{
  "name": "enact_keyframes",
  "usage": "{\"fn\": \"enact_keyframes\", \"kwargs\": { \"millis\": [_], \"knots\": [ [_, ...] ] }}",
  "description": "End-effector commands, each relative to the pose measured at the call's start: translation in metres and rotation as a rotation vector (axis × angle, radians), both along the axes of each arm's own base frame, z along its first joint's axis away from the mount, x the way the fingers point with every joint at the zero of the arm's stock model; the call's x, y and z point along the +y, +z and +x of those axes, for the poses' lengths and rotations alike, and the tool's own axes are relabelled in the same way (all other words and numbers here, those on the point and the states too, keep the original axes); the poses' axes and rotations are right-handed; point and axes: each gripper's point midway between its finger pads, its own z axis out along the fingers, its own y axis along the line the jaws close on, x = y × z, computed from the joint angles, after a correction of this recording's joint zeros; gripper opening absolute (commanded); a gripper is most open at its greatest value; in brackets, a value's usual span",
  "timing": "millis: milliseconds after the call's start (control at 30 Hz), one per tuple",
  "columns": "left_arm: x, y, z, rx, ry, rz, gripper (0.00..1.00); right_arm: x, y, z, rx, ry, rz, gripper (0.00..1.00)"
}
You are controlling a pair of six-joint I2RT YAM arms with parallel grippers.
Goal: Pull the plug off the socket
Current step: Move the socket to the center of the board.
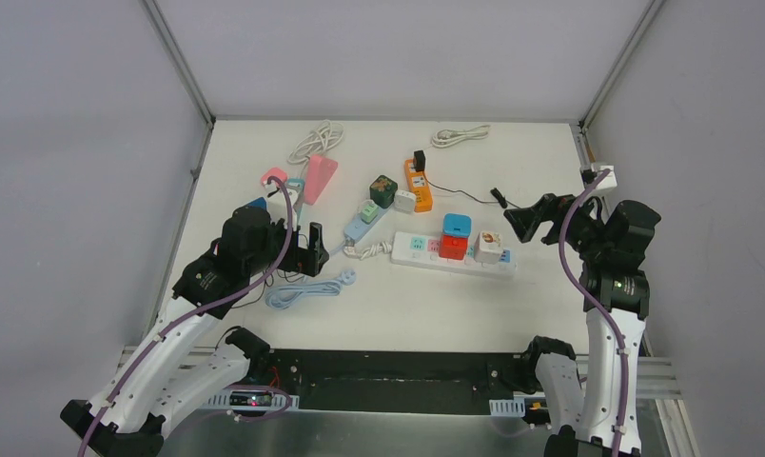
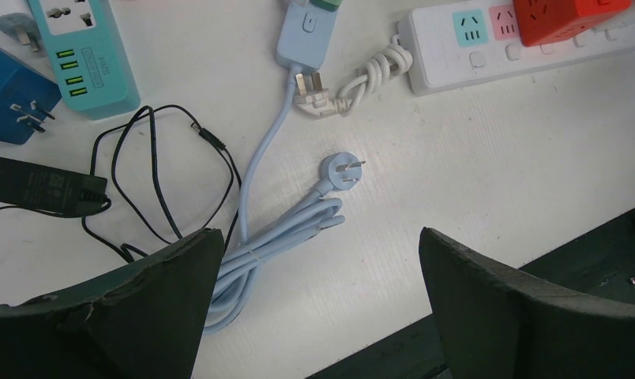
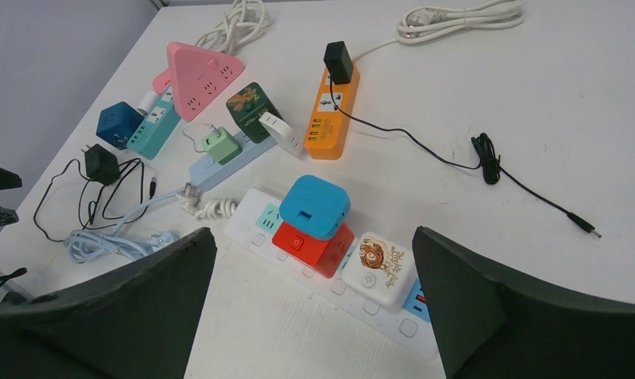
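A white power strip (image 1: pixel 412 249) lies mid-table. Plugged into it are a red cube (image 1: pixel 452 248) with a blue cube (image 1: pixel 456 227) stacked on top, and a white tiger-print cube (image 1: pixel 489 246). An orange strip (image 1: pixel 418 188) carries a black plug (image 1: pixel 420 159), and a light blue strip (image 1: pixel 360 227) carries a green plug (image 1: pixel 369 209). My left gripper (image 1: pixel 314 249) hovers open left of the white strip (image 2: pixel 441 47), over a coiled blue cable (image 2: pixel 291 237). My right gripper (image 1: pixel 526 217) is open to the strip's right, with the red cube (image 3: pixel 314 249) and tiger cube (image 3: pixel 384 268) ahead of its fingers.
A pink triangular socket (image 1: pixel 319 176), a teal strip (image 3: pixel 152 130), a dark blue cube (image 3: pixel 117 125) and a black adapter with thin wire (image 2: pixel 38 189) sit at the left. A dark green cube (image 1: pixel 383 190) and white adapter (image 1: pixel 404 201) lie centrally. White cable bundles (image 1: pixel 460 135) rest at the back.
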Motion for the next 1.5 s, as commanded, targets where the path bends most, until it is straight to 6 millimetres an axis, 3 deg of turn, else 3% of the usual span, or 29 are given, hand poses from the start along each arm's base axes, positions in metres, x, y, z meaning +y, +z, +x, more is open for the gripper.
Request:
{"fn": "enact_keyframes", "kwargs": {
  "millis": [0, 433, 567, 733, 867, 967, 1167, 1300, 1467],
  "knots": [
    [0.000, 0.011, 0.003, -0.041, -0.008, -0.011, 0.99, -0.001, 0.003, 0.002, -0.040, 0.016, -0.021, 1.00],
    [-0.003, 0.012, 0.002, -0.038, -0.027, -0.020, 0.99, -0.002, -0.021, -0.004, -0.069, 0.112, -0.190, 1.00],
    [-0.020, 0.017, -0.001, -0.028, -0.061, -0.138, 0.99, 0.000, -0.035, -0.005, -0.046, 0.168, -0.229, 1.00],
    [-0.024, 0.025, 0.001, -0.030, -0.032, -0.221, 0.99, 0.012, -0.050, -0.009, -0.008, 0.271, -0.265, 1.00],
    [-0.052, 0.027, -0.006, 0.057, -0.116, -0.354, 0.99, 0.017, -0.054, -0.011, -0.011, 0.318, -0.283, 1.00],
    [-0.071, 0.015, 0.000, 0.139, -0.125, -0.406, 0.99, 0.023, -0.060, -0.014, -0.021, 0.379, -0.318, 1.00],
    [-0.121, -0.018, -0.010, 0.095, -0.176, -0.195, 0.99, 0.024, -0.084, -0.010, -0.005, 0.483, -0.460, 1.00],
    [-0.157, -0.025, -0.022, 0.050, -0.314, -0.268, 0.99, 0.021, -0.097, 0.000, 0.029, 0.520, -0.521, 1.00],
    [-0.158, -0.033, -0.029, 0.001, -0.348, -0.336, 0.99, 0.026, -0.116, -0.001, 0.015, 0.659, -0.591, 1.00]
  ]
}}
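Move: The long white socket strip has its middle some 31 cm to the left hand's right, 11 cm ahead and 19 cm below; the light-blue plug lies 5 cm right and 6 cm ahead of that hand, the white coiled cord 12 cm right and 13 cm ahead. From the right hand, the strip's middle is about 11 cm left, 9 cm ahead and 26 cm down, and the white cube on it 3 cm left and 8 cm ahead. The white socket strip is approached from the robot's side by both open, empty hands. After a short wait the left hand sweeps about 15 cm right towards the strip's left end, then also sinks and draws back slightly, turning clockwise. The right sinks some 12 cm towards the right end, turning about 30 degrees counter-clockwise while its left side dips. Neither touches the strip yet. ##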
